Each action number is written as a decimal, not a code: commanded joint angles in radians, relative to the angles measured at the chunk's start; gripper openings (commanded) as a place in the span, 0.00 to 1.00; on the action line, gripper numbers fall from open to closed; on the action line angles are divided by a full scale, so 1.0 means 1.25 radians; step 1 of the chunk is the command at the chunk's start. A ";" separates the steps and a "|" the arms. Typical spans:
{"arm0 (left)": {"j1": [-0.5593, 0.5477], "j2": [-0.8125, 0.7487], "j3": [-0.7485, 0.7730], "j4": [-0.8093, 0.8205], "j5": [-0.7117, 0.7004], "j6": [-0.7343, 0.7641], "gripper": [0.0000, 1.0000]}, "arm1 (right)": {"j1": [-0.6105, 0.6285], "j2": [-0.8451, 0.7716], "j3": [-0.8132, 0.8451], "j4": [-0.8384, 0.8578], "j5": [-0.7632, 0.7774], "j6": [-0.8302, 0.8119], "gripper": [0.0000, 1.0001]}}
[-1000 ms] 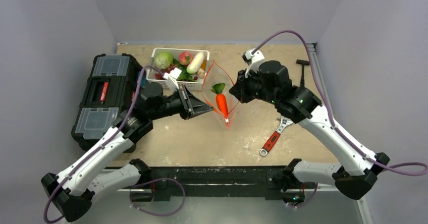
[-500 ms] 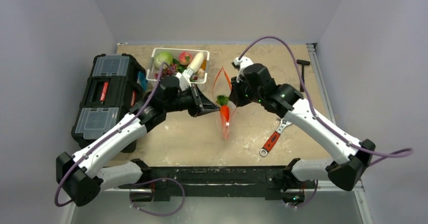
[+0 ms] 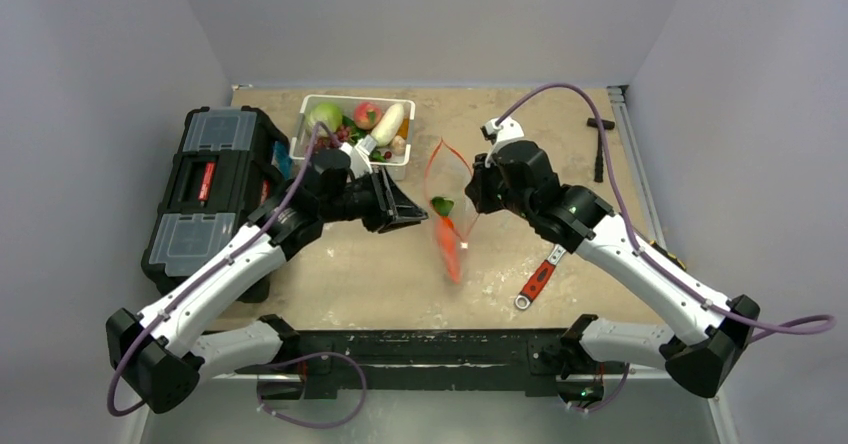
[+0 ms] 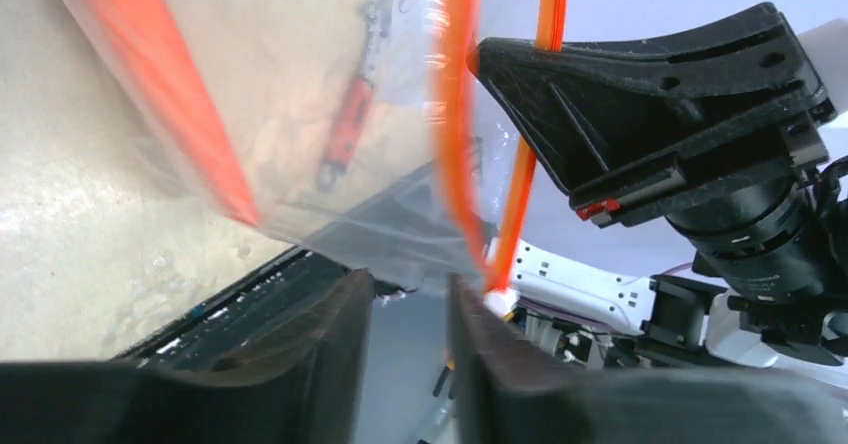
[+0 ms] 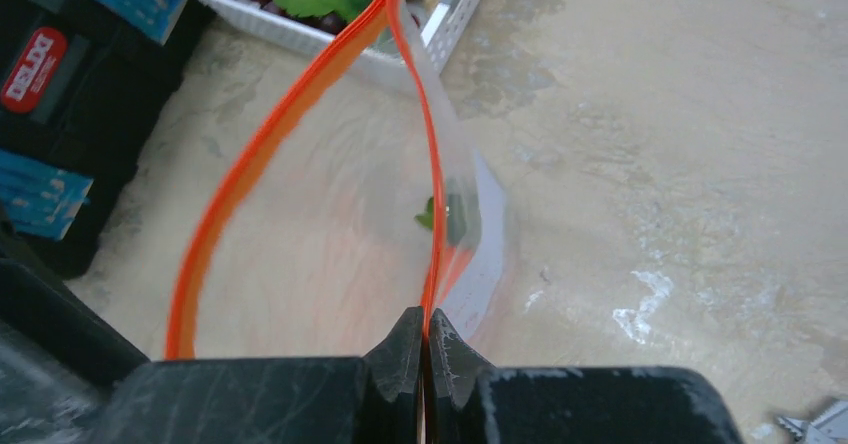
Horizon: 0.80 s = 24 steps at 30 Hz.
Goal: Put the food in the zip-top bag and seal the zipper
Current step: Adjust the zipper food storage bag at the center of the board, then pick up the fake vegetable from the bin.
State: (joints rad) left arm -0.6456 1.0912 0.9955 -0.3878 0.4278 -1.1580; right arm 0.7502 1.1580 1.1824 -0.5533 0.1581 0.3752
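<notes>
The clear zip-top bag (image 3: pixel 455 189) hangs over the table's middle with its mouth partly open. An orange carrot (image 3: pixel 448 246) with a green top lies inside it, low in the bag. My right gripper (image 3: pixel 470 192) is shut on the orange-red zipper (image 5: pixel 262 154), pinching the strip at its tips (image 5: pixel 425 322). My left gripper (image 3: pixel 416 214) is just left of the bag, slightly open; in the left wrist view the bag's edge (image 4: pixel 400 234) sits just beyond the fingertips (image 4: pixel 360 284), with nothing between them. More food, a peach (image 3: pixel 367 114) and a white radish (image 3: pixel 388 124), lies in the basket.
A white slotted basket (image 3: pixel 312 104) stands at the back left, behind the left arm. A black toolbox (image 3: pixel 205 189) fills the left side. A red-handled wrench (image 3: pixel 537 279) lies at the front right, and a black tool (image 3: pixel 600 126) at the back right.
The left gripper, shut a moment ago at the bag's edge, has parted its jaws. The bag hangs narrower and the carrot has slid lower. The right gripper shifted slightly, still pinching the strip.
</notes>
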 commanded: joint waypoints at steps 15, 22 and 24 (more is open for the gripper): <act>0.027 -0.070 0.223 -0.359 -0.386 0.395 0.80 | -0.029 -0.044 0.040 0.042 0.342 -0.074 0.00; 0.137 0.049 0.207 -0.254 -0.316 0.408 0.80 | -0.029 0.046 -0.092 0.244 0.150 -0.056 0.00; 0.163 0.088 0.201 -0.199 -0.299 0.413 0.80 | -0.030 0.079 -0.120 0.289 0.118 -0.044 0.00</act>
State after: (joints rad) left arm -0.5034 1.1290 1.2427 -0.7639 0.0196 -0.6842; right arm 0.7124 1.1786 1.1069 -0.3622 0.4320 0.3012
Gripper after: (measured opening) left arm 0.803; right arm 0.003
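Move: The bag's mouth is centred about 4 cm right of the barely parted left fingers and 3 cm ahead, level with them; the food basket stands about 30 cm ahead, 17 cm left and 21 cm below them. The right fingers hold the mouth's other side, its middle 4 cm to their left and 1 cm back. From the right hand, the bagged carrot hangs 7 cm back, 4 cm left and 13 cm down; the wrench lies 7 cm back, 19 cm right, 26 cm down. The left hand opens wide and comes free of the bag's rim, going about 10 cm left and rising some 5 cm, then sinking back as it curves forward towards the basket, its fingers swinging from pointing rightward to more forward and down. The right hand keeps its pinch and draws the bag about 7 cm right while easing forward, turning clockwise up to some 20 degrees, then comes partly back left and sinks to its starting height. ##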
